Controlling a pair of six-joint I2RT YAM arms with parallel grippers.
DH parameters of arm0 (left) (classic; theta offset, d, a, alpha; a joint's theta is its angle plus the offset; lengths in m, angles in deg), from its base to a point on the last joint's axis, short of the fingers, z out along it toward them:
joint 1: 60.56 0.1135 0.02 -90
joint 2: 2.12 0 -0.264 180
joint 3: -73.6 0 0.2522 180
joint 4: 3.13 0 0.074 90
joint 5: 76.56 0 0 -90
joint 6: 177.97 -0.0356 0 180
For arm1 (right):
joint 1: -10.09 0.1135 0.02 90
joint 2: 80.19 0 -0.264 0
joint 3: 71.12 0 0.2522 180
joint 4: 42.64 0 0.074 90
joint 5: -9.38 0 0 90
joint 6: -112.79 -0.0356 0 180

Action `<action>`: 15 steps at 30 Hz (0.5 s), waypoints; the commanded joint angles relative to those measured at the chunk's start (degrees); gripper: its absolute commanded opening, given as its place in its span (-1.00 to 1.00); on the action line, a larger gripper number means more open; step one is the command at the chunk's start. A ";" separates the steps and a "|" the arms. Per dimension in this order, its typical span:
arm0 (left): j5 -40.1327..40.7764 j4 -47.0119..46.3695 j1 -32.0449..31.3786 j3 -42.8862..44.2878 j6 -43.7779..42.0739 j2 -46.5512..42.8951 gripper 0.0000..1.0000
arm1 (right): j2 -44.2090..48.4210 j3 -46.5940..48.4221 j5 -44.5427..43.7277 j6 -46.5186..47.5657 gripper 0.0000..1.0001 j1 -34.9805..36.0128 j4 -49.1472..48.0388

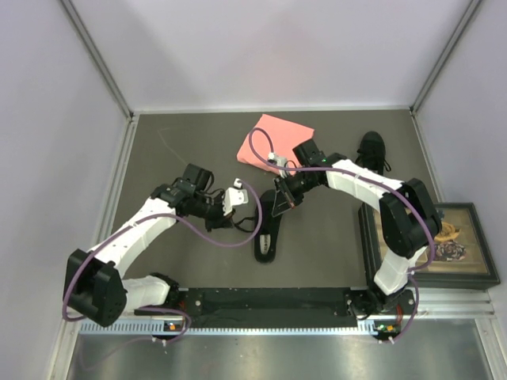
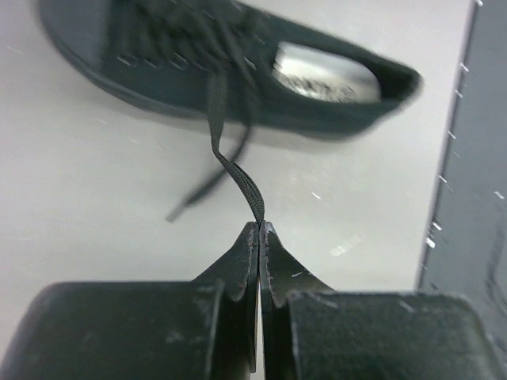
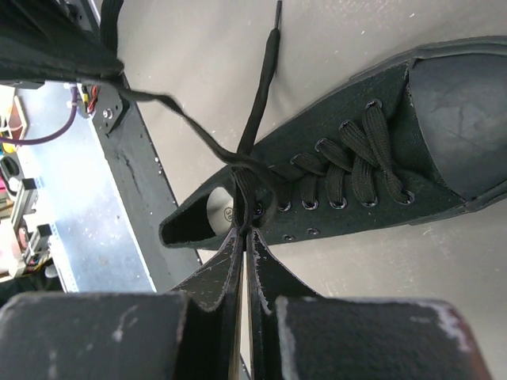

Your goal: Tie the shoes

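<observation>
One black low-top shoe (image 1: 268, 229) lies mid-table, its pale insole showing in the left wrist view (image 2: 325, 75). A second black shoe (image 1: 371, 152) lies at the back right. My left gripper (image 1: 235, 198) is shut on one black lace (image 2: 238, 170), which runs in a slack curve from its tips (image 2: 260, 226) to the shoe (image 2: 158, 55). My right gripper (image 1: 281, 202) is shut on the other lace (image 3: 247, 190) just above the top eyelets of the shoe (image 3: 380, 174); its tips (image 3: 244, 231) sit close over the shoe. The laces cross in a loose knot.
A pink folded cloth (image 1: 273, 141) lies at the back centre. A framed picture (image 1: 447, 241) rests at the right edge. The black base rail (image 1: 269, 301) runs along the near edge. Grey walls close the back and sides.
</observation>
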 commanded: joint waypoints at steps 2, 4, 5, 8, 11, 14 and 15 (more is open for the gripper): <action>-3.41 10.57 -1.11 1.84 -4.04 -2.14 -1.00 | 1.32 2.96 -0.18 -0.36 -1.00 -0.44 -1.88; -4.12 11.27 -2.77 2.45 -3.78 -2.41 -1.00 | 1.24 2.96 -0.18 -0.36 -1.00 -0.35 -1.96; -4.38 11.28 -5.22 2.80 -3.34 -2.41 -1.00 | 1.24 3.04 -0.01 -0.36 -1.00 -0.43 -1.96; -5.00 8.13 -10.58 4.04 1.83 -0.57 -1.00 | 1.32 3.13 0.26 -0.36 -1.00 -0.43 -2.05; -6.58 3.11 -15.06 5.44 9.57 3.99 -1.00 | 1.32 3.31 0.69 -0.36 -1.00 -0.35 -1.79; -8.25 -4.15 -18.24 6.76 16.15 8.21 -1.00 | 1.50 3.31 1.48 -0.36 -1.00 -0.43 -2.22; -9.12 -7.06 -18.77 7.02 20.79 9.27 -1.00 | 1.50 3.31 1.58 -0.36 -1.00 -0.26 -2.23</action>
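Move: The shoe's heel opening lies about 10 cm to the right of the lace-holding left fingers, some 2 cm nearer the base and about 8 cm lower. The lace loop pinched by the right hand is roughly 12 cm to their right and 3 cm ahead; the loop's loose tail is about 3 cm ahead, 6 cm right and 9 cm below. From the right fingers, the opening is about 5 cm back, 2 cm left and 6 cm down. Straight back at first and then curving to the right, the left hand sweeps its pinched lace behind the right hand's loop towards the shoe's heel, about 10 cm in all at nearly constant height. Its wrist turns about 15 degrees clockwise and tilts a little, fingers staying shut. The right hand stays put, still pinching the loop over the tongue. ##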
